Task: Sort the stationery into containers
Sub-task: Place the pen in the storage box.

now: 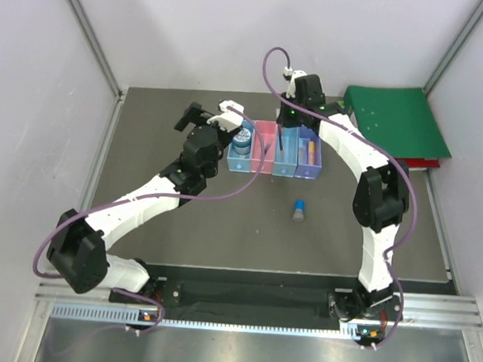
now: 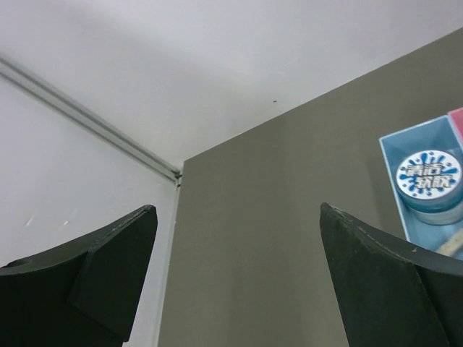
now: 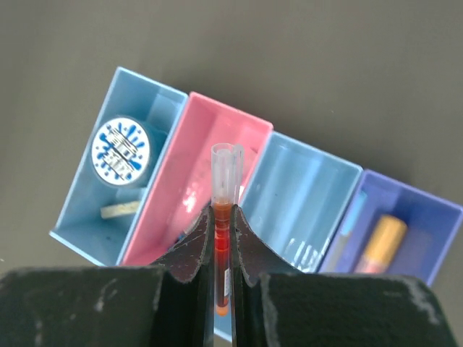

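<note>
My right gripper [image 3: 225, 210] is shut on a thin red pen [image 3: 226, 189] with a clear cap, held over the line between the pink bin [image 3: 217, 126] and the light-blue bin [image 3: 307, 181]. The blue bin [image 3: 165, 108] holds a round blue tub with a white-and-blue lid [image 3: 120, 148] and a tan eraser [image 3: 119, 210]. An orange-yellow highlighter [image 3: 383, 242] and a light-blue marker [image 3: 349, 224] lie in the purple bin [image 3: 416, 206]. A small blue cylinder [image 1: 299, 209] lies on the table in front of the row. My left gripper [image 2: 237, 210] stands open and holds nothing, just left of the blue bin [image 2: 394, 144].
Big green binders [image 1: 395, 121] lie at the back right, close to the right arm. The left wrist view looks toward the table's back-left corner and the white wall. The four bins sit side by side near the table's back middle [image 1: 263, 149].
</note>
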{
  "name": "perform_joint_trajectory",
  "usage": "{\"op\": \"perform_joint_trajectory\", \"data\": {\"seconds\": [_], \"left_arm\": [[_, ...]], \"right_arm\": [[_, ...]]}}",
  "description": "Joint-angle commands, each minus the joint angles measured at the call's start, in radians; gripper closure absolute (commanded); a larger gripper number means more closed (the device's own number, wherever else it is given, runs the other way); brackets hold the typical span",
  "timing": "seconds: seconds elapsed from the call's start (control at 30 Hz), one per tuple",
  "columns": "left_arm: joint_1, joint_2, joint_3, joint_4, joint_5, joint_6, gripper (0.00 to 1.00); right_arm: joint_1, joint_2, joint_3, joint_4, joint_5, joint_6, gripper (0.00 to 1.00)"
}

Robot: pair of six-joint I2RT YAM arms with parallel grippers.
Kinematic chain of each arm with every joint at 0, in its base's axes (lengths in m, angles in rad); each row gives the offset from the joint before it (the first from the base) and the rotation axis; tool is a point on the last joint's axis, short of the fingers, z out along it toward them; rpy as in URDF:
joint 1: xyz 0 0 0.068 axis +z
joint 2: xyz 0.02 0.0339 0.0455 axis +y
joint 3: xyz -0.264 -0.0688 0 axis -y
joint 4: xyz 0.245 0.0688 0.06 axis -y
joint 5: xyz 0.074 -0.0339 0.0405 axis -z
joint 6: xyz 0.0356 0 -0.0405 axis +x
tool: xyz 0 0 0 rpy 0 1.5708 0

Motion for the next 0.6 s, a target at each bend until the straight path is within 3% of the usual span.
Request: {"op": "perform_joint_trajectory", "data": {"seconds": [0.0,0.57], "left_arm": [[0.005,-0.052,-0.008,0.116,-0.081,0.040,0.01],[0.007,-0.055,-0.014,0.145,-0.025,0.098,0.01]], "right_arm": [[0.010,0.032,0.082,0.076,-0.064,0.034,1.00],[0.024,0.203,0.133,0.130,-0.116,0.089,0.99]]}}
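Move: The right hand already holds the red pen. From it, the storage box's pink compartment lies about 5 cm left, roughly level fore-and-aft, and 13 cm below. The neighbouring light-blue compartment is 2 cm right and level with it; the blue jar is some 11 cm left and 2 cm ahead, both also below. From the left hand the pink compartment lies about 10 cm ahead, 18 cm right, well below. Right hand swings left over the pink compartment, then sinks about 6 cm towards it, gripping the pen. ##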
